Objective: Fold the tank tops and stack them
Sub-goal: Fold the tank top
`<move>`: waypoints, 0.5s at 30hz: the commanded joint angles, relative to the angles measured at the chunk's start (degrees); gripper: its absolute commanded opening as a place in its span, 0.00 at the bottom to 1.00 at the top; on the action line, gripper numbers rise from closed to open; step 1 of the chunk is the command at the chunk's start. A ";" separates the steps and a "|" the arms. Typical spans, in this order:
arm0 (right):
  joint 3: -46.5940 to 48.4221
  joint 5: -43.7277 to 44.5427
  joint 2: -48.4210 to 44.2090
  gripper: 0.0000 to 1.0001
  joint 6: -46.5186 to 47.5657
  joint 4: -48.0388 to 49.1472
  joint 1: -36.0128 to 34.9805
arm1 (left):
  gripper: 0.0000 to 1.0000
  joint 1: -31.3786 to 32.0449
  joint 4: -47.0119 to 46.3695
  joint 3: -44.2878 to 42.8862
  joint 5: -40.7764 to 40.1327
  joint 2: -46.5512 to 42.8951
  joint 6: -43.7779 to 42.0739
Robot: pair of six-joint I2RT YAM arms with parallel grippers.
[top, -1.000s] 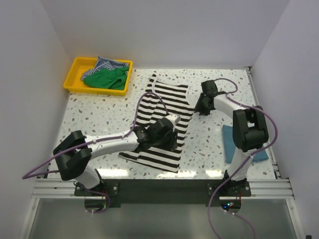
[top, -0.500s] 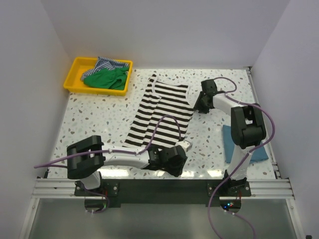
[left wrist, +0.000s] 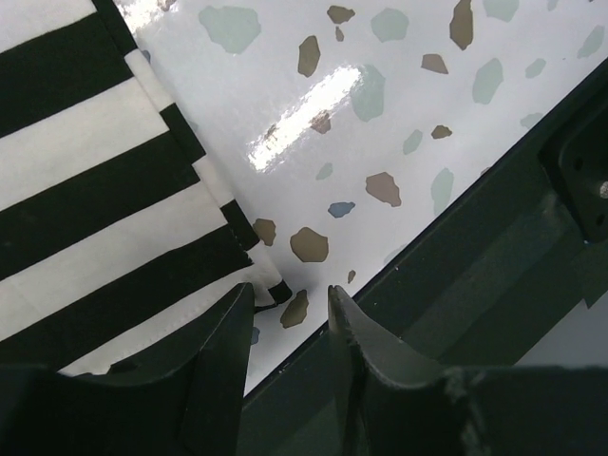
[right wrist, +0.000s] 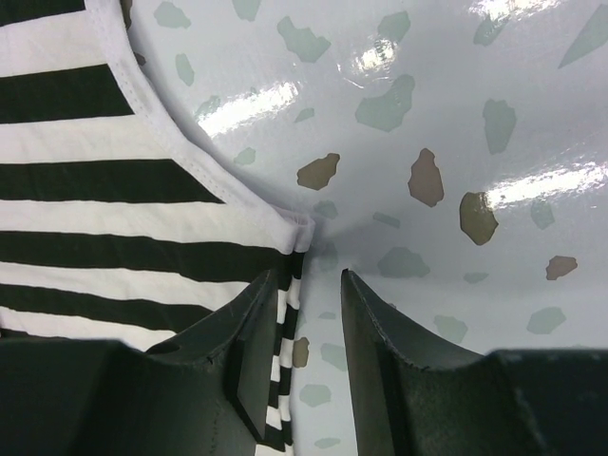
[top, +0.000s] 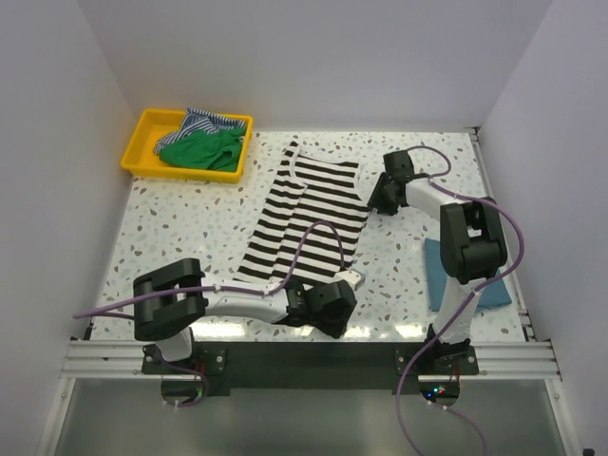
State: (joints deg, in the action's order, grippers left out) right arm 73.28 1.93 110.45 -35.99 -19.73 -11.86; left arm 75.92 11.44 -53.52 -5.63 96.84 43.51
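The black-and-white striped tank top (top: 309, 214) lies flat, lengthwise down the middle of the table. My left gripper (top: 344, 290) is low at its near right hem corner. In the left wrist view, that gripper (left wrist: 291, 290) is open over bare table, with the hem corner (left wrist: 271, 290) beside its left finger. My right gripper (top: 380, 199) is at the top's far right edge. In the right wrist view it (right wrist: 309, 275) is open, and the cloth's striped edge (right wrist: 290, 285) runs along its left finger. A folded teal-blue tank top (top: 467, 277) lies at the right.
A yellow tray (top: 142, 161) at the far left holds a green top (top: 201, 149) and a finely blue-striped one (top: 204, 122). The table's dark near rail (left wrist: 494, 285) is right beside the left gripper. White walls enclose the table on three sides.
My left arm swung from over the middle of the striped top down to its near right hem corner, and its jaws opened slightly. The right arm has hardly moved.
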 commanded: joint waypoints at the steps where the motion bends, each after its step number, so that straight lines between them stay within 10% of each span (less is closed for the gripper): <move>1: 0.82 -0.62 -2.70 0.37 0.04 1.62 0.34 | 0.42 0.63 -0.72 -1.15 -1.49 1.51 0.79; 15: 2.13 -1.14 0.29 0.37 0.04 2.59 0.61 | 0.07 1.51 1.30 -2.56 -3.34 3.53 1.49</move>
State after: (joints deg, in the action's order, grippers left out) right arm 73.28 1.87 110.48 -35.99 -19.31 -11.73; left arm 76.64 11.66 -54.68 -7.99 99.24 44.42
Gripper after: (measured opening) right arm 0.371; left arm 0.089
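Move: The right hem corner of the striped tank top lies practically straight under my left fingertips, 1 cm or so below and between the open fingers. The tank top's right underarm corner is about 36 cm ahead and 8 cm to the right of that hand, and the folded blue tank top some 16 cm ahead and 30 cm right. From my right hand, the hem corner lies roughly 35 cm back and 9 cm left, about 2 cm lower. I sink my left hand about 1 cm onto the hem corner, then shut its fingers from nearly half open to almost closed and pinch the corner's cloth, the hand otherwise staying put near the table's front edge. My right hand waits. ##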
